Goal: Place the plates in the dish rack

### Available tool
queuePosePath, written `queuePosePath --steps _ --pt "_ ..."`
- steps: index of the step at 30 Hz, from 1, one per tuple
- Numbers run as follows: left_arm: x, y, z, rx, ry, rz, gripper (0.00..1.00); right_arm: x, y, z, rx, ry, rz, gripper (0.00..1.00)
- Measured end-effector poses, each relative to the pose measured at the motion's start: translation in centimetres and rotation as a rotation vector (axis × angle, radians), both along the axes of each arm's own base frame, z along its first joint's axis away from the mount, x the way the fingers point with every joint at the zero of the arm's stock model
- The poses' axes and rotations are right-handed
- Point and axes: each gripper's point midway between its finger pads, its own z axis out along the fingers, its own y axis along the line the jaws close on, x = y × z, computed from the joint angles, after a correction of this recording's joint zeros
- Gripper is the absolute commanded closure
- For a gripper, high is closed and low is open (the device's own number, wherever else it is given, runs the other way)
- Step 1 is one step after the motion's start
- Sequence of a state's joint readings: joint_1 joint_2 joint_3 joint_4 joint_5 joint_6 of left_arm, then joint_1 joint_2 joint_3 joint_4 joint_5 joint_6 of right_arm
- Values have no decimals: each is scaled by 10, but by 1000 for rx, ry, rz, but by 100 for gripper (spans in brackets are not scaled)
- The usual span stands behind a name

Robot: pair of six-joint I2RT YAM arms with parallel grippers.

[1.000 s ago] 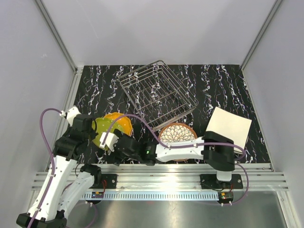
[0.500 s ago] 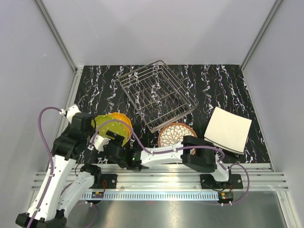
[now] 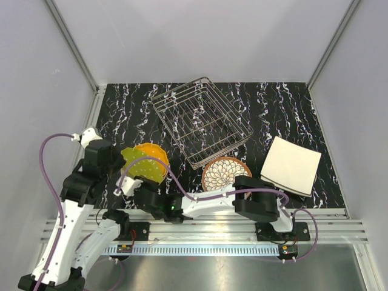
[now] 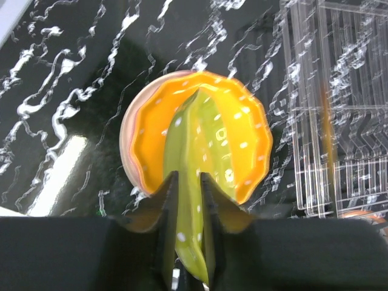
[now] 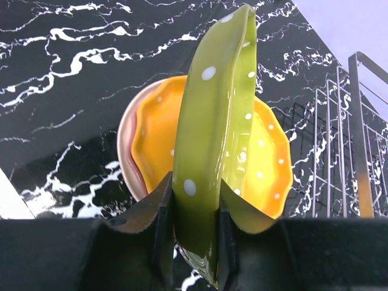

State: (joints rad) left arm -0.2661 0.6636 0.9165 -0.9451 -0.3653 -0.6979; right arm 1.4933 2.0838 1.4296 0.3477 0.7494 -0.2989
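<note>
A scalloped lime-green plate (image 3: 142, 167) (image 4: 185, 145) (image 5: 212, 109) stands on edge above an orange plate (image 3: 156, 153) (image 4: 154, 139) (image 5: 267, 163), which lies on a pink plate (image 4: 125, 145) (image 5: 124, 148). My left gripper (image 3: 123, 159) (image 4: 187, 177) has its jaws close against both faces of the green plate's rim. From the near side my right gripper (image 3: 139, 179) (image 5: 195, 182) is shut on the same plate. The wire dish rack (image 3: 203, 121) (image 4: 339, 121) (image 5: 354, 157) stands empty at the back. A petal-patterned plate (image 3: 224, 171) and a cream squarish plate (image 3: 294, 163) lie flat.
The right arm stretches leftward along the table's near edge, passing just in front of the petal-patterned plate. Grey walls close in the table on the left, back and right. A metal rail (image 3: 206, 227) runs along the front.
My right gripper has closed from wide open onto the green plate. The left wrist has drawn slightly back and left, and its jaws have eased a little. The right arm's elbow swung left.
</note>
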Motion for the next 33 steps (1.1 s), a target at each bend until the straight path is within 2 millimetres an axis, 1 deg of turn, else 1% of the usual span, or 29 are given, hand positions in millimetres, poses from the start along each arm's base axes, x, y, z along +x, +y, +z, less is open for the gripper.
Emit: queuePosePath --steps 2,3,6,10,12,14,15,16,17,19,20,22,23,24,25,26,27,29,30,32,33 --pt "4 -1 10 -7 -30 -3 69 -1 -5 2 -1 2 5 100" --pt "7 -2 16 -7 -46 -7 56 -1 -8 4 1 4 6 100" --pt "16 -4 30 4 -79 -24 31 -2 -17 18 26 8 6 100" --pt "29 -7 57 19 -134 -49 10 -1 -26 42 63 3 4 100" --pt "34 -9 75 25 -175 -67 5 1 -28 58 96 4 7 100" --pt "39 -9 99 34 -243 -82 1 8 -34 75 142 31 8 100" --pt "40 -9 112 40 -283 -88 1 13 -39 83 162 49 5 100" --pt "41 -9 124 48 -328 -94 1 21 -45 93 189 70 -5 100" --pt "41 -8 131 55 -356 -98 1 28 -51 102 219 88 -14 100" --pt "37 -5 142 82 -405 -107 1 51 -71 126 296 131 -41 100" --pt "36 -2 145 97 -426 -105 1 64 -84 139 343 149 -59 100" --pt "35 3 145 125 -451 -94 1 86 -112 163 422 178 -91 100" --pt "35 5 139 140 -449 -87 1 97 -128 174 459 186 -113 100" --pt "35 7 131 153 -438 -83 1 107 -143 183 491 193 -130 100" --pt "37 9 118 170 -420 -79 1 116 -158 191 519 197 -149 100" --pt "37 10 108 180 -404 -78 1 123 -170 196 539 200 -165 100" --pt "38 11 93 191 -376 -77 1 130 -180 200 553 205 -176 100" --pt "39 13 65 213 -320 -79 1 140 -195 201 570 223 -193 100" --pt "39 13 55 221 -297 -79 1 144 -198 197 569 237 -193 100" --pt "38 15 37 242 -241 -82 1 146 -200 184 548 277 -181 100" --pt "39 16 34 250 -228 -82 1 146 -201 175 537 305 -172 100"
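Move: Beyond the right hand, about 25 cm ahead and 22 cm to its right, lies the dish rack's middle, some 8 cm lower; this hand already grips the green plate by its edge. The orange plate on its stack is about 10 cm ahead, 4 cm left and 11 cm below, the floral plate 30 cm right, 3 cm ahead and as low. From the left hand the orange plate lies roughly 6 cm ahead, 10 cm right and 17 cm down. Lifting the gripped green plate clear of the stack, the right hand first rises, then sweeps about 20 cm right and 15 cm forward to above the rack, left side rolling up some 30 degrees, with a slight dip at the end. The left fingers open wide, letting go of the green plate's edge, as that hand rises about 15 cm, edges forward and sinks most of the way back. ##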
